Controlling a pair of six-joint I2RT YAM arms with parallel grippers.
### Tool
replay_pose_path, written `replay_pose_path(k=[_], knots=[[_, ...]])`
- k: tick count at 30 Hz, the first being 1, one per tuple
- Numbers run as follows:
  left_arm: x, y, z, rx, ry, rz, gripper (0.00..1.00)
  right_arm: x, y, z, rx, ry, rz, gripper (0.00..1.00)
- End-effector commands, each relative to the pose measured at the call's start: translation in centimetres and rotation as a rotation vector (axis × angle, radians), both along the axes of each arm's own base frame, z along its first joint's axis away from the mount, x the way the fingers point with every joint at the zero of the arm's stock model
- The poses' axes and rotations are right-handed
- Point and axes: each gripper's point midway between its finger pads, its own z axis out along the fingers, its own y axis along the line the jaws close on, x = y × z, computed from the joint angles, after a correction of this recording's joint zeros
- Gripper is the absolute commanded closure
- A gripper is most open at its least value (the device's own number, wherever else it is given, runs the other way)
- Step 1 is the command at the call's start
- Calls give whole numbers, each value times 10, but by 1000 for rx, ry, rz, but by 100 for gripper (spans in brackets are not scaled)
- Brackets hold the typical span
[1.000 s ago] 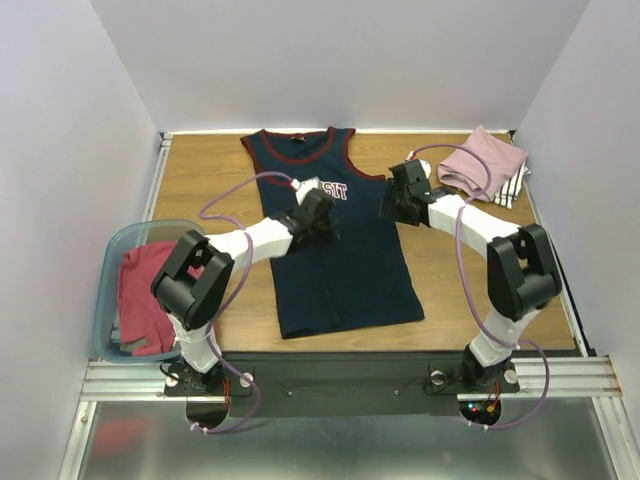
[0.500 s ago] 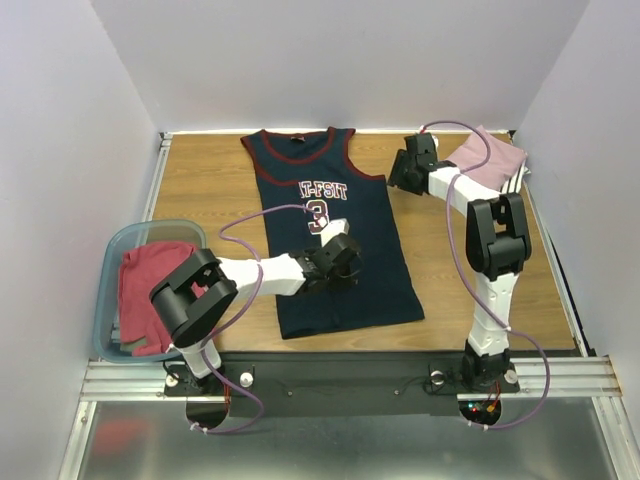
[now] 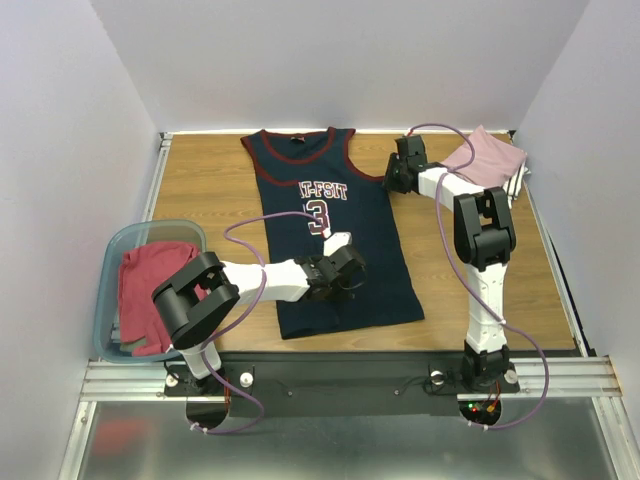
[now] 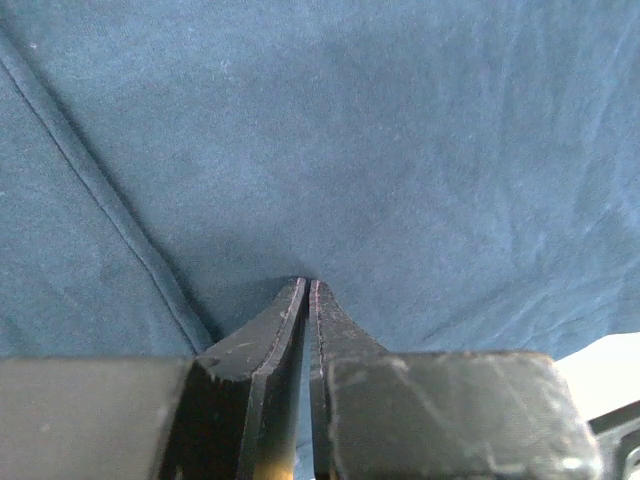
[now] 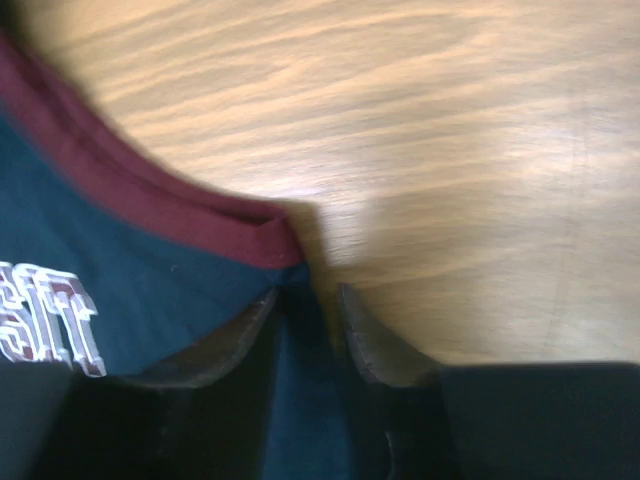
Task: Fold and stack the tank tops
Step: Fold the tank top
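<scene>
The navy jersey [image 3: 372, 232] with maroon trim and a white "3" lies flat on the table's middle. My left gripper [image 3: 349, 268] presses on its lower half. In the left wrist view its jaws [image 4: 308, 283] are shut, with the tips resting on the navy cloth [image 4: 400, 150]. My right gripper [image 3: 393, 179] sits at the jersey's right armhole. Its jaws [image 5: 305, 291] stand apart, with the navy edge [image 5: 90, 250] under the maroon trim [image 5: 150, 205] between them. A folded dusty pink tank top [image 3: 488, 157] lies on a white striped one [image 3: 516, 186] at the back right. Red tops [image 3: 148, 295] fill the tub.
The translucent teal tub [image 3: 112, 262] stands at the left table edge. Bare wood [image 3: 205, 180] shows left of the jersey and in front of the pink stack [image 3: 450, 260]. White walls close in the back and sides. A metal rail [image 3: 340, 375] runs along the near edge.
My left gripper slid down the jersey from the chest to its lower half. My right gripper swung back to the right armhole edge and its jaws narrowed around the cloth.
</scene>
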Motion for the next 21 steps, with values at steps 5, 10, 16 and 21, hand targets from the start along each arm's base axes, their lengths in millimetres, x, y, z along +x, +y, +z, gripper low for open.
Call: replay_pose_path(k=[5,10,16,21], knots=[[-22,11,-11,148,44,-146,82,-3,-24,-11,-92,-3,-104,86],[-39,11,-17,195,77,-225,82,-29,-46,-23,-149,39,-183,89],[-57,28,-26,219,127,-260,82,-55,-61,-24,-143,69,-240,89],[-67,43,-30,246,157,-273,82,-73,-72,-27,-142,92,-273,89]])
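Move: The tank top's armhole corner lies right at my right fingertips, about 1 cm below them. From that hand the number print is some 18 cm to the left and 8 cm nearer me, and the folded pink top about 27 cm to the right and 6 cm farther out. My left fingertips are already down on the tank top's lower half, roughly 10 cm beyond its hem; the number print is some 16 cm ahead of them and 10 cm to the left. I shut my right fingers on the cloth at the armhole corner while easing about 1 cm down and to the right, then drag it back towards me and right, some 4 cm each way. My left fingertips stay on the lower half and draw it about 3.5 cm back. Both hands turn a little over 10 degrees clockwise. ##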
